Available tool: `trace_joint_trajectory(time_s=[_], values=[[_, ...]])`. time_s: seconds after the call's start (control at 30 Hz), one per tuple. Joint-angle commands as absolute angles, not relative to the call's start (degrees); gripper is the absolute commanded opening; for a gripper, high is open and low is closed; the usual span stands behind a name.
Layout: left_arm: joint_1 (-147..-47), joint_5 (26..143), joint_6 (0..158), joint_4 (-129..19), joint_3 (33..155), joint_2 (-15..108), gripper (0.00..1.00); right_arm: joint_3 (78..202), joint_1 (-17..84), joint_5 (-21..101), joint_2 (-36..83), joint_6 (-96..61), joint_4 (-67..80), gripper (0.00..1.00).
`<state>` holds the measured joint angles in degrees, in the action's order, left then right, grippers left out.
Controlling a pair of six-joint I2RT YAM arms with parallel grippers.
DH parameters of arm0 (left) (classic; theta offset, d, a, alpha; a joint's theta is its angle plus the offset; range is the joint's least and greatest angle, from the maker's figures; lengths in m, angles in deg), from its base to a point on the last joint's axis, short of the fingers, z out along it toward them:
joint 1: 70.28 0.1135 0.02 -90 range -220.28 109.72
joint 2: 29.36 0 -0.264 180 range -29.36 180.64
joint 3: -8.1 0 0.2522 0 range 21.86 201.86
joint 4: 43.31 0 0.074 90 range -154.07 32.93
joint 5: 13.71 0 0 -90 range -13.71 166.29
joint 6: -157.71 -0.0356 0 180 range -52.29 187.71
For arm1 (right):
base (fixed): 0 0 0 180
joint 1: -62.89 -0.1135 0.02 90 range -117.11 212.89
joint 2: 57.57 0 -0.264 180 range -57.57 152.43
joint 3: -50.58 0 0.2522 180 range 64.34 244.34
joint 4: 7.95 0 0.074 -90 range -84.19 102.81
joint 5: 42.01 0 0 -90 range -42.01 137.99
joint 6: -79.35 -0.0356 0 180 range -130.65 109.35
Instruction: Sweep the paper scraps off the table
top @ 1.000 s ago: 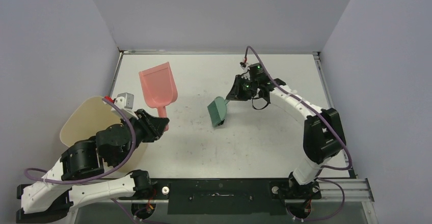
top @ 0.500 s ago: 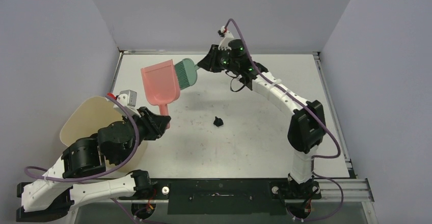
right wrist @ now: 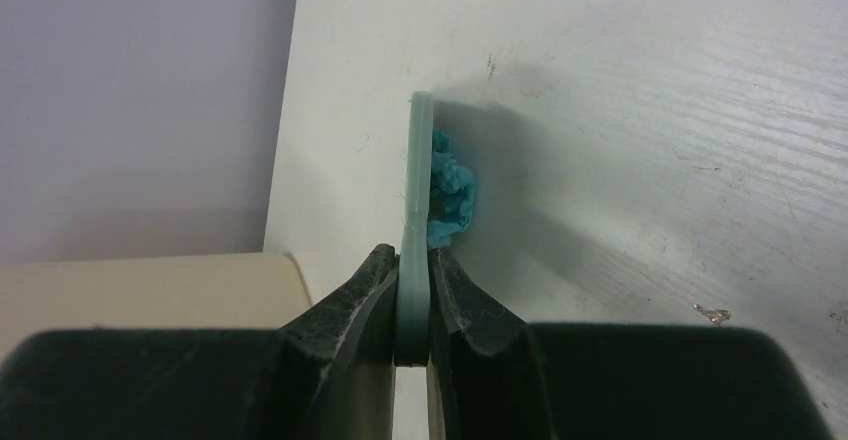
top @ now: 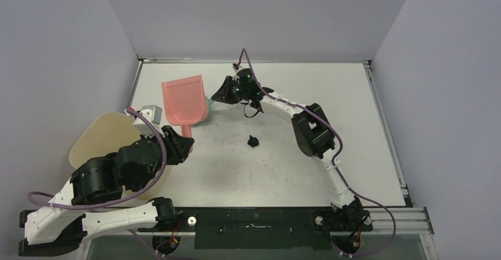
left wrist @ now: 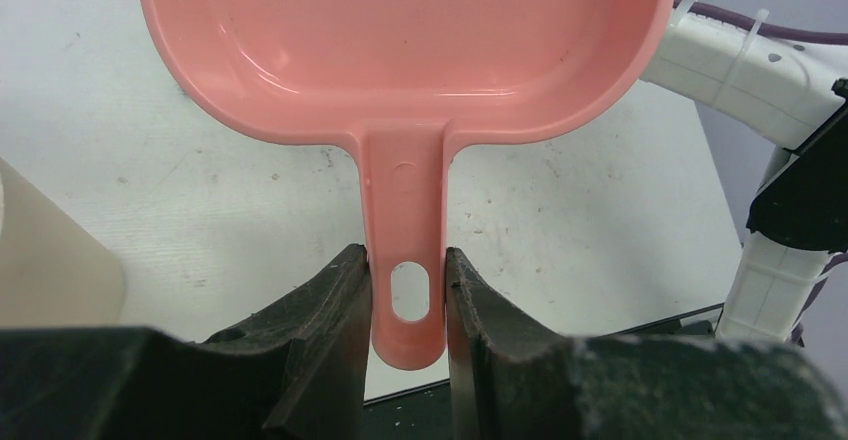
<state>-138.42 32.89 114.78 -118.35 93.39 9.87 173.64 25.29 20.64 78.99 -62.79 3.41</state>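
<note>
My left gripper is shut on the handle of the pink dustpan, whose pan is held up above the white table at the far left. In the left wrist view the handle sits pinched between both fingers, and the pan is empty as far as it shows. My right gripper is shut on the teal brush, right beside the dustpan's right edge. A teal crumpled lump sits against the brush; bristles or scrap, I cannot tell. One black paper scrap lies mid-table, apart from both tools.
A beige round-cornered bin stands at the left edge beside my left arm, seen also as the bin in the right wrist view. Grey walls close the far and side edges. My right arm arches across the table's middle.
My right arm swung the brush from the table's middle up to the far left, then down beside the dustpan. The black scrap it had covered stays behind. The left gripper barely shifted.
</note>
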Motion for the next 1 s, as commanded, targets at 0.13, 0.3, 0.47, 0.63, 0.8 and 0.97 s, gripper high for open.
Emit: trace_joint_trajectory(time_s=[0.13, 0.3, 0.47, 0.63, 0.8, 0.97], values=[[-138.2, 32.0, 110.9, -118.7, 93.7, 10.4, 0.00, 171.1, 26.2, 21.0, 75.8, -65.2, -0.4, 0.05], [-138.1, 33.4, 109.2, -121.5, 94.6, 12.8, 0.00, 161.0, 29.5, 21.9, 68.8, -60.4, 2.8, 0.05], [-138.0, 34.4, 107.7, -129.0, 97.5, 18.3, 0.00, 148.6, 33.4, 23.4, 58.6, -55.2, 7.0, 0.05], [-137.9, 36.2, 107.3, -131.7, 98.0, 21.7, 0.00, 136.1, 36.3, 21.5, 48.2, -48.1, 14.2, 0.05], [-137.5, 36.6, 106.9, -131.6, 96.5, 22.5, 0.00, 120.6, 40.7, 25.9, 33.4, -42.9, 15.3, 0.05], [-136.9, 37.3, 106.1, -131.9, 96.1, 24.3, 0.00, 118.1, 47.8, 26.1, 23.2, -35.4, 22.7, 0.05]])
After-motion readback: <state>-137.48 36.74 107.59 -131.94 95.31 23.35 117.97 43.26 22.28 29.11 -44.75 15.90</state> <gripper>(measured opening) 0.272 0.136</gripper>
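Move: For the right gripper, holding the brush, the black scrap lies about 16 cm to its right, 13 cm back and 11 cm lower. A teal scrap sits beneath the brush head, roughly 9 cm to this hand's left, level with it in reach and about 9 cm below. The raised dustpan is some 7 cm to its left, 10 cm back and 18 cm above. From the left gripper the black scrap is about 17 cm ahead, 18 cm right and 32 cm below. Keep the right gripper's hold on the brush, sink it some 3 cm, then draw it quickly about 26 cm to the right and 11 cm back, away from the dustpan and towards the black scrap, bringing the brush head's near end up beside the scrap. Meanwhile lower the left gripper about 6 cm, still pinching the dustpan handle, and roll its left side up nearly 30 degrees, nosing slightly down. ##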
